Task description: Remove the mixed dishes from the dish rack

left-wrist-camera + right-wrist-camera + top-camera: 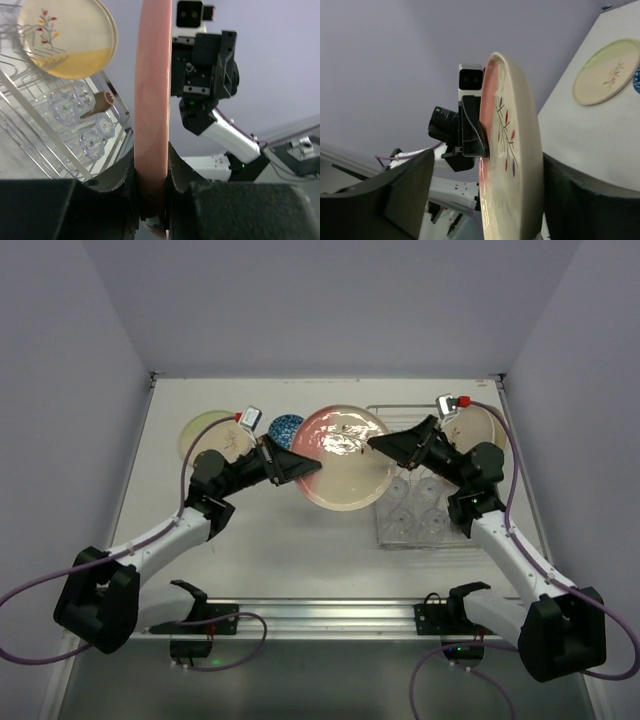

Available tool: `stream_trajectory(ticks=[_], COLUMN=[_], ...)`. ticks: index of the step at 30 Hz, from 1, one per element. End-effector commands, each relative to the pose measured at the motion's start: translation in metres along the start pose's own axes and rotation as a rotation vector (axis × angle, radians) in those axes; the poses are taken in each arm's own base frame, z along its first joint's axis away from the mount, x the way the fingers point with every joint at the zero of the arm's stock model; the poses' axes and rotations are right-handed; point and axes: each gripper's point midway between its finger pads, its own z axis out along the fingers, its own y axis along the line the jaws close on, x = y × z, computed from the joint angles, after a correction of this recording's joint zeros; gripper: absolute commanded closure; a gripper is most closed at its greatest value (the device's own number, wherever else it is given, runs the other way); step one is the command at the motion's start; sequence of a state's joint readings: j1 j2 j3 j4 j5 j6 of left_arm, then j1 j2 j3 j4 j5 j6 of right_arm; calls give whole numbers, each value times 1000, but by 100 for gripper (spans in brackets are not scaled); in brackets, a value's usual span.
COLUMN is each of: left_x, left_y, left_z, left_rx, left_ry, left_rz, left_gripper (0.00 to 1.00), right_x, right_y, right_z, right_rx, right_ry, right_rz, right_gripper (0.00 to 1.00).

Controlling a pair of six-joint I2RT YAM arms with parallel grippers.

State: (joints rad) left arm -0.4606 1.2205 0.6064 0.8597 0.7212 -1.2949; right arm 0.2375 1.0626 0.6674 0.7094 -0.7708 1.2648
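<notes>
A large plate (pixel 345 458) with a pink-to-cream glaze and a leaf sprig hangs in the air over the table's middle. My left gripper (pixel 305 468) is shut on its left rim, and the left wrist view shows the rim (pixel 152 100) pinched edge-on between the jaws (pixel 151 170). My right gripper (pixel 378 443) stands open around the opposite rim. In the right wrist view the plate (pixel 512 165) sits between the spread fingers, with a wide gap to the left finger (pixel 405 190). The dish rack (pixel 385 532) lies at the right, holding a cream plate (pixel 470 425) and several clear glasses (pixel 415 510).
A cream plate (pixel 210 435) lies flat on the table at the back left, with a blue-patterned bowl (pixel 286 426) beside it. In the left wrist view, a small brown cup (pixel 102 101) lies among the glasses (pixel 65 105) in the rack (pixel 30 130). Walls enclose the table on three sides.
</notes>
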Motion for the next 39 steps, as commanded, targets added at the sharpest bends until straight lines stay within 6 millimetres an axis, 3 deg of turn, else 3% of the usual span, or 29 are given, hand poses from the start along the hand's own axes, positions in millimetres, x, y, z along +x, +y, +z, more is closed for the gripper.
stream_trajectory(ticks=[1,2,9,12,13,15,16,18,19,22,26,28,29,34,39], left_x=[-38,-47,-92,-122,-131,-156,-174,-192,-205,-224,-235,-246,-245,-260,-255], left_y=[-36,-34,-11,12,22,47,59,80,89,122,170,178,195,213,227], left_z=[-6,-9,-38,-64,-73,-103,-126,-153,-175,-207,-227,-232,-237,-253,-257], left_rx=[33,12,-181,-275,-309,-387,-432,-499,-545,-651,-720,-708,-731,-823,-850], left_ry=[-205,-260,-449,-535,-562,-649,-717,-790,-856,-924,-941,-944,-939,-965,-958], left_rz=[32,24,-33,-74,-92,-123,-134,-143,-140,-152,-194,-185,-212,-170,-174], left_gripper=[100,100,100,100,100,100,100,100,100,100,100,100,100,100,100], right_x=[-14,-17,-29,-33,-35,-28,-25,-14,-9,4,17,23,24,31,33], right_y=[0,-9,-63,-63,-52,-51,-40,-43,-41,-34,-24,-24,-19,-20,-34], right_z=[5,5,-13,-28,-32,-42,-48,-56,-59,-75,-93,-97,-99,-106,-109], right_rx=[18,64,379,451,441,457,430,425,416,407,377,385,377,411,454], right_ry=[-58,-72,-176,-217,-231,-224,-235,-225,-223,-224,-244,-230,-227,-186,-161], right_rz=[-49,-37,-75,-126,-153,-180,-204,-210,-215,-240,-277,-283,-298,-356,-368], right_gripper=[14,1,1,1,1,1,1,1,1,1,1,1,1,1,1])
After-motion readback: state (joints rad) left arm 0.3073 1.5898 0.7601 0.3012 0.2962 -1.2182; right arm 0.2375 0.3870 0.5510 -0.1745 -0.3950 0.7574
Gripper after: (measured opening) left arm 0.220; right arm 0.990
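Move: The pink-edged plate hangs between the hands: its middle is about 7 cm to the right of the left hand and 3 cm ahead, and some 7 cm to the left of the right hand. The plate lying on the table, where the left hand takes it, is about 28 cm ahead of the left hand, 28 cm left and 29 cm below; the blue bowl is 28 cm ahead and 7 cm left. From the right hand, the racked plates stand 20 cm ahead and 30 cm right. Leftward and forward in one quickening sweep, then mostly down, the left hand carries the pink-edged plate in its kept grip some 35 cm left and forward and 20 cm down to over the lying plate, turning about 65 degrees counter-clockwise and tipping down. The right hand, already opening, spreads fully and comes clear, dipping forward and down before drawing back and right, turning clockwise. ##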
